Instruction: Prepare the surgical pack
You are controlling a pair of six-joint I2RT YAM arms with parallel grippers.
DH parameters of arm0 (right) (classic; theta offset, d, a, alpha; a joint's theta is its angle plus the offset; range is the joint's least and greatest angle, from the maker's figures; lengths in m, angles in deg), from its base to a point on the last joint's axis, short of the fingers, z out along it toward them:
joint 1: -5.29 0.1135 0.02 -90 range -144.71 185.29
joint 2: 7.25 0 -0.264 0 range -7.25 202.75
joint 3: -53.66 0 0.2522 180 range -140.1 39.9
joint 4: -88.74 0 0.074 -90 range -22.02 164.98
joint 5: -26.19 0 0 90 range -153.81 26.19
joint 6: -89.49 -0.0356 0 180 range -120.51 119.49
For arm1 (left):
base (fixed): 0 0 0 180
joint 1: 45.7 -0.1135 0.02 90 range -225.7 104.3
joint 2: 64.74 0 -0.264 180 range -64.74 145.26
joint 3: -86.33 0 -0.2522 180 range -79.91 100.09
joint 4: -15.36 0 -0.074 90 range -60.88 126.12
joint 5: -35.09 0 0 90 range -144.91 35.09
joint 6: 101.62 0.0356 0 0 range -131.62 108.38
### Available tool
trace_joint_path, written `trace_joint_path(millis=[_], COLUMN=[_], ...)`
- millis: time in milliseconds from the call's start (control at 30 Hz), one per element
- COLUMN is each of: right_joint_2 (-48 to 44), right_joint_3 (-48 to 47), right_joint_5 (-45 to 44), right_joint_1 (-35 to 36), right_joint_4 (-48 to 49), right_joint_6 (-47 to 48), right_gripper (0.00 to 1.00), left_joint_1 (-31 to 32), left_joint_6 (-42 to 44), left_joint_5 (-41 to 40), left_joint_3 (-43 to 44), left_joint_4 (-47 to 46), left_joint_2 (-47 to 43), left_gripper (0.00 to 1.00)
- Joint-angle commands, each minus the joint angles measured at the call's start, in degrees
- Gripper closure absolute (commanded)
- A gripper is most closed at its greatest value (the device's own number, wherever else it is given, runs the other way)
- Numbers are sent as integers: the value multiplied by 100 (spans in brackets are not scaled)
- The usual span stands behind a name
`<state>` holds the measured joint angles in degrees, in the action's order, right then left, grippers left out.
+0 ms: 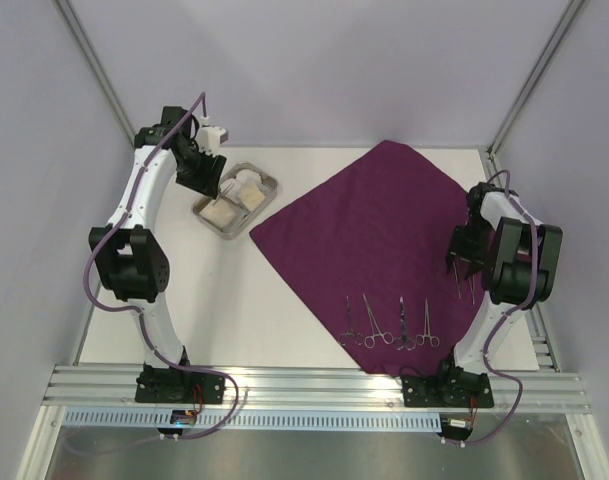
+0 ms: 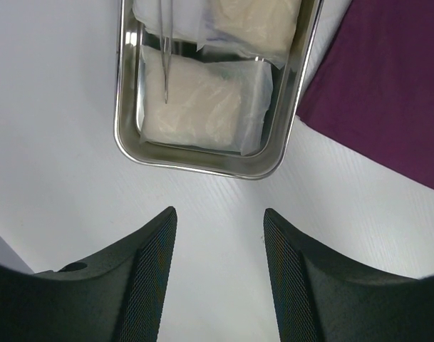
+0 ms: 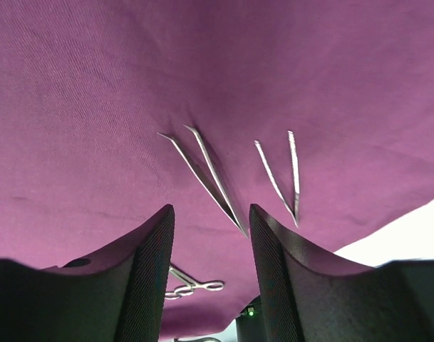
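The dark purple cloth (image 1: 374, 225) lies spread flat like a diamond on the white table. Several steel clamps (image 1: 384, 328) rest in a row on its near corner. The steel tray (image 1: 228, 235) sits left of the cloth and holds white gauze pads (image 2: 199, 107) and thin tweezers (image 2: 164, 60). My left gripper (image 2: 219, 214) hovers open just short of the tray's near rim (image 2: 202, 162), with nothing between its fingers. My right gripper (image 3: 211, 210) hangs open above the cloth's right edge, over two pairs of tweezers (image 3: 209, 174) that lie on the cloth (image 3: 95, 107).
Clamp handles (image 3: 195, 287) show below my right fingers. A corner of the cloth (image 2: 388, 92) lies right of the tray. The table's right edge (image 1: 529, 300) runs close to my right arm. Grey enclosure walls stand on three sides.
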<state>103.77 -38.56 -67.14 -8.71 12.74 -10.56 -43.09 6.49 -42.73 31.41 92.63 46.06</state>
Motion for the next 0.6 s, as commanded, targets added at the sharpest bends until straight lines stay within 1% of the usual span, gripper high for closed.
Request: trace_joint_path(millis=[0, 133, 267, 300, 367, 400, 500, 567], right_joint_2=[-81, 104, 86, 43, -1, -28, -54, -28], right_joint_3=[198, 208, 190, 199, 208, 208, 199, 182], right_joint_5=[53, -466, -440, -440, -361, -300, -203, -185], right_joint_1=[64, 64, 64, 64, 64, 81, 82, 82], right_joint_4=[335, 414, 555, 572, 651, 669, 739, 766], right_joint_6=[134, 143, 161, 169, 187, 196, 213, 222], right_gripper=[52, 57, 63, 69, 75, 80, 87, 88], left_joint_1=[-6, -6, -6, -6, -6, -6, -6, -6], left_joint_6=[-159, -132, -158, -167, -150, -141, -106, -88], left_joint_5=[179, 170, 179, 188, 231, 240, 241, 240], left_joint_3=[64, 126, 222, 231, 223, 231, 231, 249], left_joint_4=[127, 162, 215, 215, 232, 232, 259, 294], left_joint_2=[-138, -112, -68, -59, -68, -68, -85, -94], left_gripper=[39, 39, 39, 39, 39, 39, 39, 39])
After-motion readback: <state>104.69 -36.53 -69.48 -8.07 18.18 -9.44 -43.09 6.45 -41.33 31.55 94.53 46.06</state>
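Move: The bent-tipped tweezers lie almost under my half-open right fingers, about 1 cm ahead, level sideways and some 2 cm below, slanting with their open tips forward and to the left. The other tweezers lie about 4 cm to my right hand's right, level with it; the nearest ring-handled clamp is some 11 cm back and 9 cm left. From my left hand the bent-tipped tweezers are about 14 cm back, 60 cm right and 18 cm below. I shut my right fingers on the bent-tipped tweezers from either side, going from half open to nearly closed and pinching both arms around mid-length. Meanwhile the hand sinks about 1.5 cm towards the cloth, easing slightly back at first and then about 1.5 cm forward, with the wrist almost unturned and the fingers still pointing down. ##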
